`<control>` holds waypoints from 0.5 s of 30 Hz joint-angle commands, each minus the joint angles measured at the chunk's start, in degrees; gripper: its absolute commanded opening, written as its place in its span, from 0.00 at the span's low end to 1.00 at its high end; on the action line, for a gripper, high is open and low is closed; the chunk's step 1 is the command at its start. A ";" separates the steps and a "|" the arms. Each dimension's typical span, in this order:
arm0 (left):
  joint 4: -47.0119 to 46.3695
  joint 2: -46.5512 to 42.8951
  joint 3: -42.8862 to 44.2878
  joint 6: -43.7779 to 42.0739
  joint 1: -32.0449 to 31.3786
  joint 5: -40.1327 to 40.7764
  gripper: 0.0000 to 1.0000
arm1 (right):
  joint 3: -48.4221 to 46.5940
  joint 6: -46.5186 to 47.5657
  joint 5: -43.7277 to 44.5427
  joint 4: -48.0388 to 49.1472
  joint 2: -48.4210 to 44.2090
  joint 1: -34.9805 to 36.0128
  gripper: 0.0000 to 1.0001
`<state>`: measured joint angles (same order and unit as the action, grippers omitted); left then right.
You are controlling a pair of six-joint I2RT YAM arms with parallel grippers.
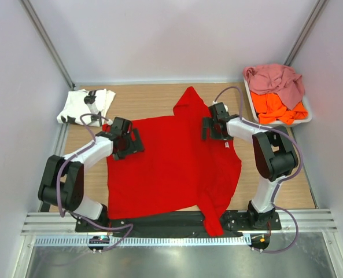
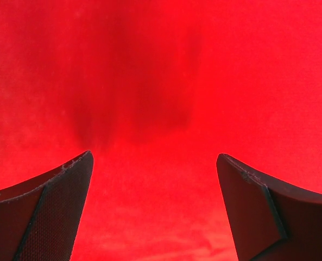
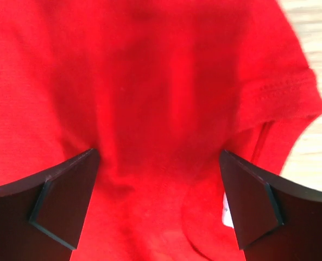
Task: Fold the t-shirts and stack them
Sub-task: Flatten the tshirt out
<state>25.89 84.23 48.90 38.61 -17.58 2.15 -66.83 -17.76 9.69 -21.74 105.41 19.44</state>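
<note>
A bright red t-shirt (image 1: 174,165) lies spread over the middle of the table, one sleeve pointing to the back and part of it hanging over the near edge. My left gripper (image 1: 126,142) hovers open over the shirt's left edge; its wrist view is filled with red cloth (image 2: 161,81). Over the shirt's right side near the collar, my right gripper (image 1: 213,128) also stands open, with red cloth (image 3: 150,98) and a white label (image 3: 226,211) below. A folded white t-shirt with black print (image 1: 85,105) lies at the back left. Orange (image 1: 278,108) and dusty pink (image 1: 275,78) t-shirts sit bunched in the tray.
The pale shallow tray (image 1: 305,117) stands at the back right corner. Grey walls close in the table on the left, back and right. A metal rail (image 1: 177,223) runs along the near edge by the arm bases.
</note>
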 commanded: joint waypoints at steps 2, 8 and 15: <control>-5.76 4.97 0.74 -0.02 0.18 3.99 0.95 | 2.32 -3.25 2.08 3.90 -0.03 -1.59 0.99; -4.01 16.75 9.78 -3.71 0.53 8.29 0.95 | 1.78 -5.61 7.18 1.52 3.05 -6.78 1.00; 1.79 25.02 20.87 -6.27 0.10 8.13 0.91 | -0.49 -4.30 8.51 1.08 3.31 -8.89 1.00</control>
<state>24.25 106.45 68.38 33.93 -17.61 9.50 -66.11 -22.28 14.83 -18.37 106.63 10.96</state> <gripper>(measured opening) 0.918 0.996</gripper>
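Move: The red t-shirt is spread under both open grippers. Its middle lies about 20 cm right and 8 cm back of the left hand, and 3 cm below it. From the right hand it is 17 cm left and 15 cm back, about fingertip height. The sleeve's far tip is some 21 cm ahead and 10 cm left of the right hand; the shirt tag is 6 cm right and 5 cm back. The white shirt pile stands 20 cm ahead and 20 cm left of the left hand. The left fingertips come down some 2.5 cm onto the red cloth and, wide open, drag it forward about 9 cm, the hand rolling slightly left side up. The right fingertips, already at the cloth, stay low and open and spread it to the right by about 7 cm, edging a little forward and turning some 15 degrees clockwise. ##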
